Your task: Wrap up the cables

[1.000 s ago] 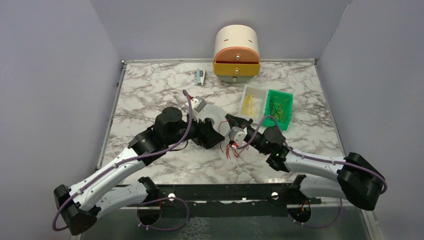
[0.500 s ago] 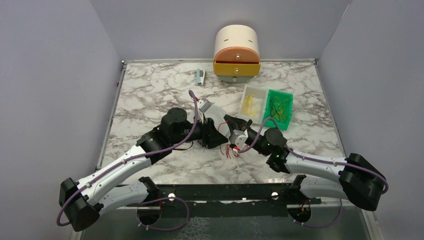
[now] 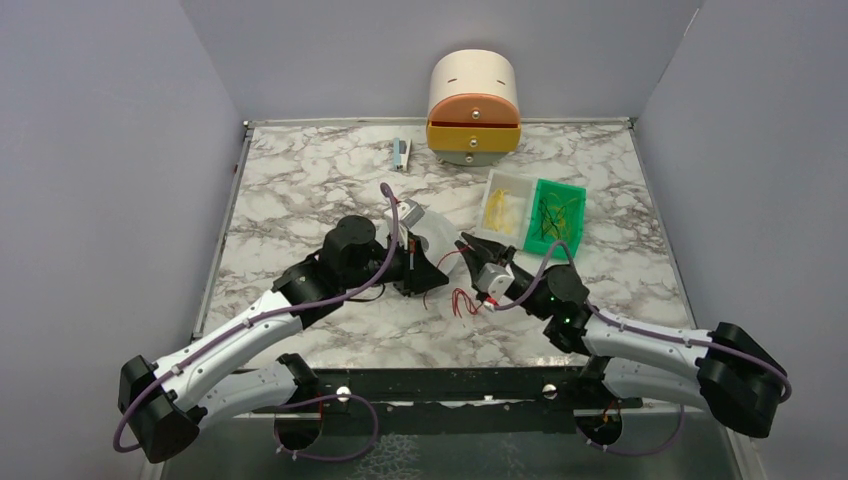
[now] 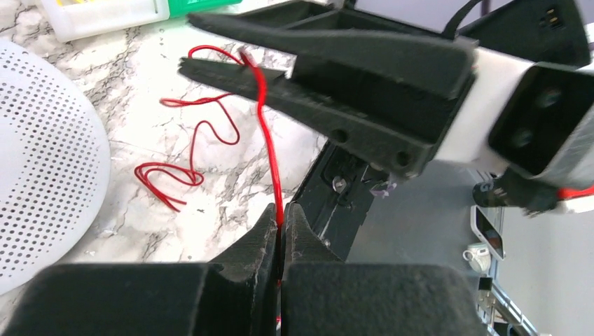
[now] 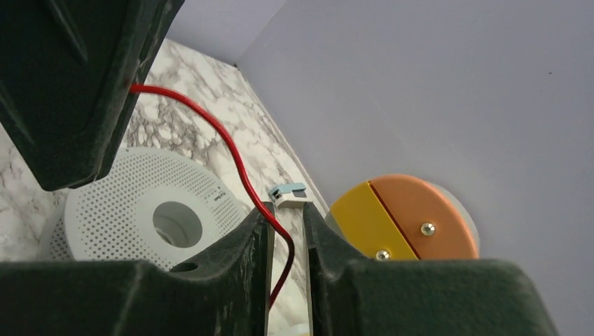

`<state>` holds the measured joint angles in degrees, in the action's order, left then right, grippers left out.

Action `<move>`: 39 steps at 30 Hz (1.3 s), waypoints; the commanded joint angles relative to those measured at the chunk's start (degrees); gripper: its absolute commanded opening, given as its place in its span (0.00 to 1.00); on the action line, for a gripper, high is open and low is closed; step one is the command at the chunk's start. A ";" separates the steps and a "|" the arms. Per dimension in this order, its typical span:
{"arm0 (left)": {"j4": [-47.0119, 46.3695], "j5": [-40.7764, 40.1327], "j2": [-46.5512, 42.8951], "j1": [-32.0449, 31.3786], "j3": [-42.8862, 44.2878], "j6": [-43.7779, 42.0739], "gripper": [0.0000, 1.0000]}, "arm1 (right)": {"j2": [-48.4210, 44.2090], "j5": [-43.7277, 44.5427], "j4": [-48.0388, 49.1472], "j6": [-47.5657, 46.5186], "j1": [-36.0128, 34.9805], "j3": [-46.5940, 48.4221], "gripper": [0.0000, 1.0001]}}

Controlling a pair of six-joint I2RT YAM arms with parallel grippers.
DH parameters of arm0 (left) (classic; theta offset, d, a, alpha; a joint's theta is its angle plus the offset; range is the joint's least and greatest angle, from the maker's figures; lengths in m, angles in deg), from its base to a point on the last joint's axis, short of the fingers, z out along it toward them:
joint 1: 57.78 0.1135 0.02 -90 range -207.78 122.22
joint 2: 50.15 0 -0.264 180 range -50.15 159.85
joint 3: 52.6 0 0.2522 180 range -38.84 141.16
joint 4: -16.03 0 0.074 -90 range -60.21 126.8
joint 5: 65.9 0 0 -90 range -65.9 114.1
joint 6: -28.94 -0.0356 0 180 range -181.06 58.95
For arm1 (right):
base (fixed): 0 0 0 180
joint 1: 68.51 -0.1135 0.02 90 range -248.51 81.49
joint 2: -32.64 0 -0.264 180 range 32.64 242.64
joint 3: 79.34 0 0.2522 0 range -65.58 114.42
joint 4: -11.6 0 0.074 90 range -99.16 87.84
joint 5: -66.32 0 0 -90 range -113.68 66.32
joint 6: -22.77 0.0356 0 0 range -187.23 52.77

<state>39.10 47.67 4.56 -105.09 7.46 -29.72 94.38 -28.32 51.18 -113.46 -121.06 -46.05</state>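
A thin red cable (image 3: 462, 300) lies curled on the marble table between my two grippers. My left gripper (image 3: 432, 272) is shut on one strand; in the left wrist view the cable (image 4: 270, 147) rises from its closed jaws (image 4: 281, 213) to the right gripper (image 4: 185, 42) above. My right gripper (image 3: 466, 243) is slightly open. In the right wrist view the cable (image 5: 231, 150) passes loosely through the gap between its jaws (image 5: 287, 210) and runs to the left gripper (image 5: 91, 91). More loops (image 4: 175, 175) rest on the table.
A white perforated disc (image 3: 425, 222) sits just behind the left gripper. A white bin of yellow wires (image 3: 503, 205) and a green bin (image 3: 558, 215) stand to the right. A cream and orange drawer unit (image 3: 474, 105) and a small clip (image 3: 401, 152) are at the back.
The left arm has reached forward to the right. The right gripper has shifted right and toward the back, and the red strand now runs between the two grippers.
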 commanded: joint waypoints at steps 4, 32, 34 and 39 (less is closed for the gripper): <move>6.13 -0.81 -0.29 0.16 6.15 -6.85 0.00 | -10.50 -4.23 -10.57 12.56 -0.53 -0.98 0.36; 17.33 10.79 0.82 0.18 12.78 -19.67 0.00 | -16.70 -7.69 -59.20 51.86 -0.37 18.95 0.62; 17.78 10.89 0.73 0.18 12.83 -19.85 0.00 | -15.46 -9.12 -57.59 52.71 -0.15 18.86 0.62; 18.61 11.09 0.83 0.20 12.39 -20.08 0.00 | -12.60 -11.68 -50.64 55.36 1.08 17.08 0.64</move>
<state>56.56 56.57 6.31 -105.09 18.78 -48.59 80.43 -37.41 -4.75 -61.62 -120.87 -28.78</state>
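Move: The red cable, already pinched in the left fingertips, lies about 8 cm back and 3 cm left of the right hand, at much the same height. Its loose coil is some 7 cm back, 2 cm right and 17 cm below the right hand. From that hand the white spool sits about 3 cm ahead, 8 cm left and 14 cm down; the cable box is some 14 cm ahead, 20 cm right and 15 cm down. Keep the left gripper shut on the red cable, raise it about 3 cm, then ease it back while turning it slightly clockwise. Open the right fingers on from their slight gap to let the cable go; swing that hand some 8 cm back with a small rise first, then lower it towards the strand at the left fingertips, rolling about 60 degrees so the fingers aim left and slightly down. ##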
